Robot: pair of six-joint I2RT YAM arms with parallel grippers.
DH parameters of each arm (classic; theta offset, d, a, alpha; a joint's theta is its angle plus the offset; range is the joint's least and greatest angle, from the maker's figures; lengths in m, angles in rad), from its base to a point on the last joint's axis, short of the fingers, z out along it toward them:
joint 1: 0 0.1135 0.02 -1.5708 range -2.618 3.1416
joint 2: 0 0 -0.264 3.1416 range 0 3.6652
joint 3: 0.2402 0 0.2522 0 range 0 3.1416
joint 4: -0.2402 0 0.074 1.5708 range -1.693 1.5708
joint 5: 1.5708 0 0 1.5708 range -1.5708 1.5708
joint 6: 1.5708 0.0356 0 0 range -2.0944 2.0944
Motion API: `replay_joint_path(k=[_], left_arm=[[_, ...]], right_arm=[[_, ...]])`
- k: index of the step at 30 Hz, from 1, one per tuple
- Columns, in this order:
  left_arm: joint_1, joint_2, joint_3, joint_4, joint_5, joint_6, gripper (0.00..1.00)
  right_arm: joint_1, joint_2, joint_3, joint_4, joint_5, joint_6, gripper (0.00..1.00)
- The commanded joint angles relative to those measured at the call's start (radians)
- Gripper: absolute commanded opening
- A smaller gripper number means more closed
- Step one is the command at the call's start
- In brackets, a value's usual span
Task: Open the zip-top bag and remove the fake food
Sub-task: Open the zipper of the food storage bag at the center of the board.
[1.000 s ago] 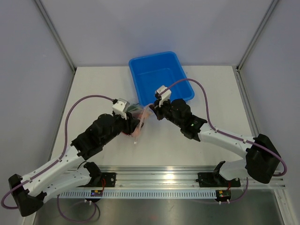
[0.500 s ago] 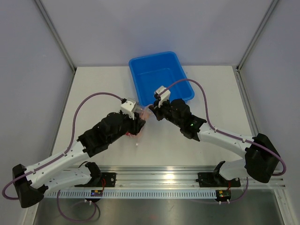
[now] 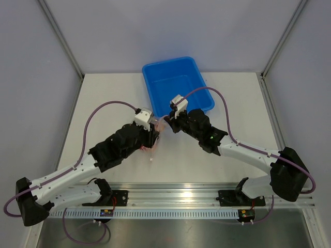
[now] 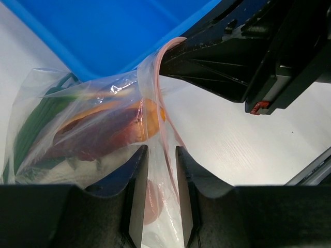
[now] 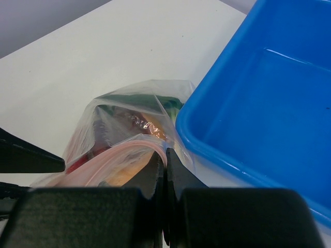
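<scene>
The zip-top bag lies just in front of the blue tub, between my two grippers. In the left wrist view the clear bag holds fake food: orange and red pieces and a green one. My left gripper is open, its jaws standing on either side of the bag's film and pink zip strip without pinching them. My right gripper is shut on the pink strip at the bag's mouth. The food shows dimly through the plastic there.
The blue tub stands behind the bag, and its near corner almost touches the bag. The right arm's black body is close in front of the left gripper. Grey walls bound the table on three sides.
My left arm has moved right and forward to the bag's mouth, close to the right gripper, and its jaws have narrowed slightly. The right gripper has held still, shut on the strip.
</scene>
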Motion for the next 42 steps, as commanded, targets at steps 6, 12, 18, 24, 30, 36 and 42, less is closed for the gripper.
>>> replay_joint_path(k=[6, 12, 18, 24, 30, 36, 42], left_arm=[[-0.007, 0.023, 0.05, 0.018, -0.034, 0.016, 0.29], [-0.009, 0.043, 0.059, 0.011, -0.047, 0.013, 0.27], [-0.015, 0.088, 0.081, -0.012, -0.057, 0.016, 0.15], [-0.016, 0.112, 0.107, -0.026, -0.049, 0.024, 0.0], [-0.013, 0.14, 0.194, -0.164, -0.246, 0.008, 0.0], [-0.015, 0.204, 0.32, -0.301, -0.498, -0.007, 0.0], [-0.015, 0.197, 0.309, -0.247, -0.5, 0.014, 0.0]], right_arm=[[-0.008, -0.009, 0.041, 0.045, -0.015, 0.002, 0.0], [-0.006, -0.011, 0.041, 0.048, -0.012, 0.005, 0.0], [-0.006, -0.014, 0.038, 0.051, -0.012, 0.008, 0.0], [-0.006, -0.015, 0.034, 0.052, -0.014, 0.011, 0.0], [-0.008, -0.008, 0.035, 0.039, -0.023, 0.0, 0.2], [-0.008, -0.057, 0.012, 0.022, -0.028, -0.014, 0.56], [-0.006, -0.165, -0.038, 0.008, -0.063, 0.05, 0.6]])
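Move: The bag's zip edge runs down between the left hand's parted fingers, its grip spot about 2 cm below, 1 cm ahead and 1 cm right. The right fingers pinch its corner some 6 cm ahead and 4 cm right, about level; the bagged food lies 4 cm ahead, 4 cm left and 8 cm below. From the right hand, the grip spot is about 5 cm back, 3 cm left and 2 cm lower. Left sinks 2 cm, pinches the zip edge, draws it 5 cm left, up and forward; right opens, releasing its corner. ##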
